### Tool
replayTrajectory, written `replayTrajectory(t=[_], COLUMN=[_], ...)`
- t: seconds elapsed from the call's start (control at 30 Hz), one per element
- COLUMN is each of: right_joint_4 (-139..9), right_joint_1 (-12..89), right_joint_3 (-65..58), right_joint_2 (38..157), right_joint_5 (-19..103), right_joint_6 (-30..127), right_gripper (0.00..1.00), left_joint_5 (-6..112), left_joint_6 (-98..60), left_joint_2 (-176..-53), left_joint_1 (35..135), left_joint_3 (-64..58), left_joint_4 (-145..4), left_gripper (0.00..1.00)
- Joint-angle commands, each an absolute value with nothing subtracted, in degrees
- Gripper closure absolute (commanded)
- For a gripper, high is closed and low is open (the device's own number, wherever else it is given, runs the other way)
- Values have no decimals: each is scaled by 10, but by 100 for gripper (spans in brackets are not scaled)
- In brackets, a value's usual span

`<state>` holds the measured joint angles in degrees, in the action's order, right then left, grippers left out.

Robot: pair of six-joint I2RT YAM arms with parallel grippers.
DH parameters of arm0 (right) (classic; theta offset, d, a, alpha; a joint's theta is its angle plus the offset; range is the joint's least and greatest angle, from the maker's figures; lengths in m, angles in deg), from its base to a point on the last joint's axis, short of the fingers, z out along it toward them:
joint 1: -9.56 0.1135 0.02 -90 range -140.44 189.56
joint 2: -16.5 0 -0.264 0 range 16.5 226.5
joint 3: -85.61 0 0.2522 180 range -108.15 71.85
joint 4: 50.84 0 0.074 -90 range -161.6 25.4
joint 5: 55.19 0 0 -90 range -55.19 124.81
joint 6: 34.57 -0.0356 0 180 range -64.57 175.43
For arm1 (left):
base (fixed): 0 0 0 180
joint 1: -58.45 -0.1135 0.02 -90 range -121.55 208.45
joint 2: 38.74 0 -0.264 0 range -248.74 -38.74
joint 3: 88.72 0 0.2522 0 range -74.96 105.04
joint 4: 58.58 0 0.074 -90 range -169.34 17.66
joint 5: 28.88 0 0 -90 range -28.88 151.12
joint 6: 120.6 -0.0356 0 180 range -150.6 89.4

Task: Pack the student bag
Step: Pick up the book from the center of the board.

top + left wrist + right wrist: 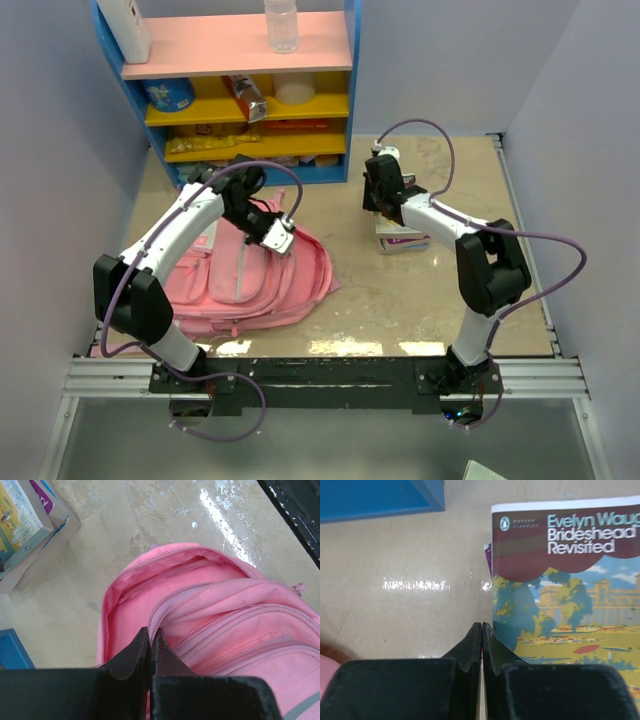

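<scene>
The student bag is a large pink backpack lying flat at the left of the table. Its main compartment gapes open towards the books. My left gripper is shut on the zip edge of that opening and holds the front panel up; in the top view the left gripper sits over the bag's upper right corner. My right gripper is shut, its tips low at the left edge of a paperback titled Brideshead Revisited. Nothing shows between its fingers. In the top view the right gripper hangs over the small stack of books.
A blue shelf unit with pink and yellow boards stands at the back. It holds a bottle, a white pack and snacks. Its blue foot lies close behind the books. The books lie just beyond the bag's mouth.
</scene>
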<state>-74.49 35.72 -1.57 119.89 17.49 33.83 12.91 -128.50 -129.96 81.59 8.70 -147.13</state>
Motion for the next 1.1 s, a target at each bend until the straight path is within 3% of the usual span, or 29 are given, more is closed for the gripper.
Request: replayTrajectory(t=[0.0,0.77,0.8,0.87,0.93,1.0,1.07], right_joint_4=[-731,-747,-748,-751,-751,-751,-747], right_joint_1=[358,311,311,310,304,286,247], right_joint_3=[-23,-6,-5,0,12,22,43], right_joint_2=[1194,1192,1189,1170,1149,1120,1099], right_joint_5=[235,207,212,216,211,215,229], right_joint_6=[328,322,321,321,316,306,288], right_gripper=[99,99,96,76,63,59,48], left_joint_5=[72,74,75,79,81,82,82], left_joint_6=[-1280,-1271,-1270,-1269,-1269,-1269,-1270], left_joint_2=[-1279,-1276,-1276,-1276,-1277,-1277,-1275], left_joint_1=[820,820,820,820,820,820,820], left_joint_3=[89,82,82,82,81,83,82], left_joint_4=[-1467,-1458,-1458,-1457,-1458,-1459,-1459], left_gripper=[100,100,100,100,100,100,100])
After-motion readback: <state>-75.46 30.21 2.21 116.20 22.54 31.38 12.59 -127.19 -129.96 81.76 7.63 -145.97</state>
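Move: The book lies on top of the stack just right of my right hand's shut fingertips: its middle is about 7 cm to the right, level fore and aft, and 2 cm lower. The purple book lies right under it, some 4 cm below my hand. The blue shelf's near corner is roughly 9 cm ahead and 5 cm left. From my left hand, the book lies around 27 cm right and 17 cm ahead. With fingers shut, I ease my right hand a little left, sinking about 2.5 cm beside the book's left edge, then sweep it some 4 cm right, shoving that edge sideways across the purple book. Then I open the fingers to nearly half while lifting about 2.5 cm, drawing slightly back and a touch farther right over the edge. ##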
